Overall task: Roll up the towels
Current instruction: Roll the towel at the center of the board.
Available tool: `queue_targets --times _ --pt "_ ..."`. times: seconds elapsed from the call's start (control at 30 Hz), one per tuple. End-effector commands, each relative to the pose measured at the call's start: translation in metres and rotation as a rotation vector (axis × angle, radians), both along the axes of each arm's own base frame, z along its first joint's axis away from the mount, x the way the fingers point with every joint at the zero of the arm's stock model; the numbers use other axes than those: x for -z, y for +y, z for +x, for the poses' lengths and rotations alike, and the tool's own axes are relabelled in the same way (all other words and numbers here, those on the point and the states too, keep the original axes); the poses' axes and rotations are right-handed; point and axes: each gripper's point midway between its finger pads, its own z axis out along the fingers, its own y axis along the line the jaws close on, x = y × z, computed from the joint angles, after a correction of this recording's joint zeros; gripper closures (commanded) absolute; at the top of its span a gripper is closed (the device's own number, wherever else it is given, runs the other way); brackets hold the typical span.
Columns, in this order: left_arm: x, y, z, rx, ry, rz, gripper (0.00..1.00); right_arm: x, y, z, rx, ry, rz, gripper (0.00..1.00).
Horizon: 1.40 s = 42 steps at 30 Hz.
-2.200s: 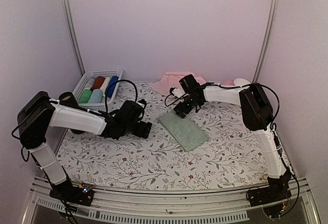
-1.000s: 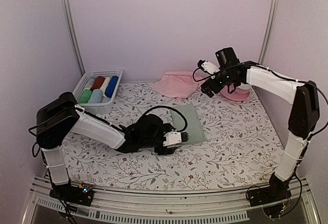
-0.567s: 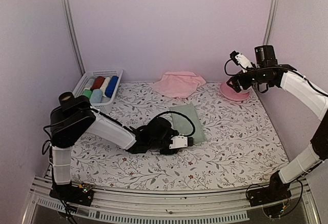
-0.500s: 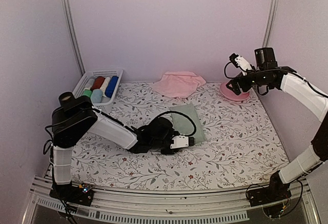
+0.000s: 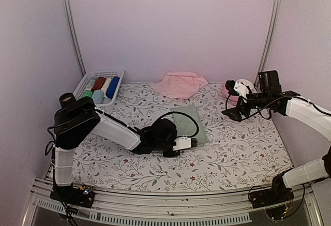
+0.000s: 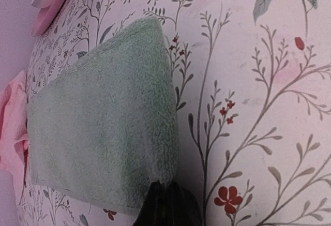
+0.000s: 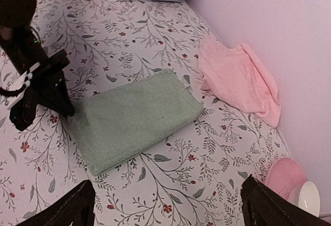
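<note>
The mint green towel (image 5: 191, 121) lies folded flat on the flowered table cover, also seen in the left wrist view (image 6: 103, 122) and the right wrist view (image 7: 134, 115). My left gripper (image 5: 194, 142) lies low at its near left corner, its black fingers (image 6: 168, 202) shut on the towel's edge. The pink towel (image 5: 180, 85) lies crumpled near the back wall (image 7: 240, 78). My right gripper (image 5: 230, 113) hangs open above the table, right of the green towel, with nothing between its fingers (image 7: 77, 205).
A white basket (image 5: 106, 72) with several rolled cloths stands at the back left. A pink saucer (image 7: 287, 177) with a white cup (image 7: 307, 197) sits at the back right, behind my right wrist. Metal posts stand at the back corners.
The left gripper has closed on the green towel's near edge. The right arm has risen from the green towel and swung to the right, still open.
</note>
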Motion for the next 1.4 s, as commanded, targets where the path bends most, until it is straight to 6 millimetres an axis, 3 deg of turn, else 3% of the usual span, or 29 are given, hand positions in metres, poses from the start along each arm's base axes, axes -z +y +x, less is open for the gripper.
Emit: queue_targets --times 0.0,0.17,0.4,0.7,0.97,1.17,1.37 --pt "-0.002 0.006 -0.013 0.011 0.146 -0.039 1.0 0.033 0.033 -0.042 -0.3 -0.122 -0.083 0.02" --pt "-0.016 0.011 -0.018 0.038 0.297 -0.117 1.0 0.069 0.052 -0.071 -0.467 -0.156 -0.134 0.07" --pt "-0.022 0.021 -0.007 0.011 0.51 -0.208 1.0 0.113 0.072 -0.086 -0.545 -0.163 -0.215 0.14" --pt "-0.026 0.025 0.004 -0.011 0.655 -0.283 1.0 0.145 0.086 -0.058 -0.396 -0.249 -0.347 0.21" --pt "-0.023 0.026 0.006 -0.008 0.708 -0.299 1.0 0.174 0.096 -0.058 -0.367 -0.237 -0.422 0.27" --pt "-0.018 0.027 0.007 -0.015 0.729 -0.298 1.0 0.187 0.097 -0.055 -0.345 -0.184 -0.44 0.45" --pt "-0.016 0.028 0.008 -0.016 0.739 -0.295 1.0 0.187 0.101 -0.053 -0.33 -0.132 -0.421 0.67"
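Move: The right hand, open and empty, goes for the near right corner of the folded green towel, about 6 cm back, 7 cm to its left and 21 cm below. The pink towel lies roughly 31 cm ahead and 18 cm left of that hand, the pink plate some 26 cm ahead and 9 cm right, both low on the table. From the left hand, already pinching the near left corner, the same right corner is about 12 cm right and 3 cm ahead, about level in height. Down by about 19 cm, and left and back, the right hand swoops onto the towel's near right corner, rolling and turning some 20 degrees counter-clockwise; near the end its fingers close more than halfway, straddling the towel's near edge. The left hand keeps its pinch on the other corner, drawing it about 3 cm left and lifting it 2 cm while tipping its fingers steeply down. ##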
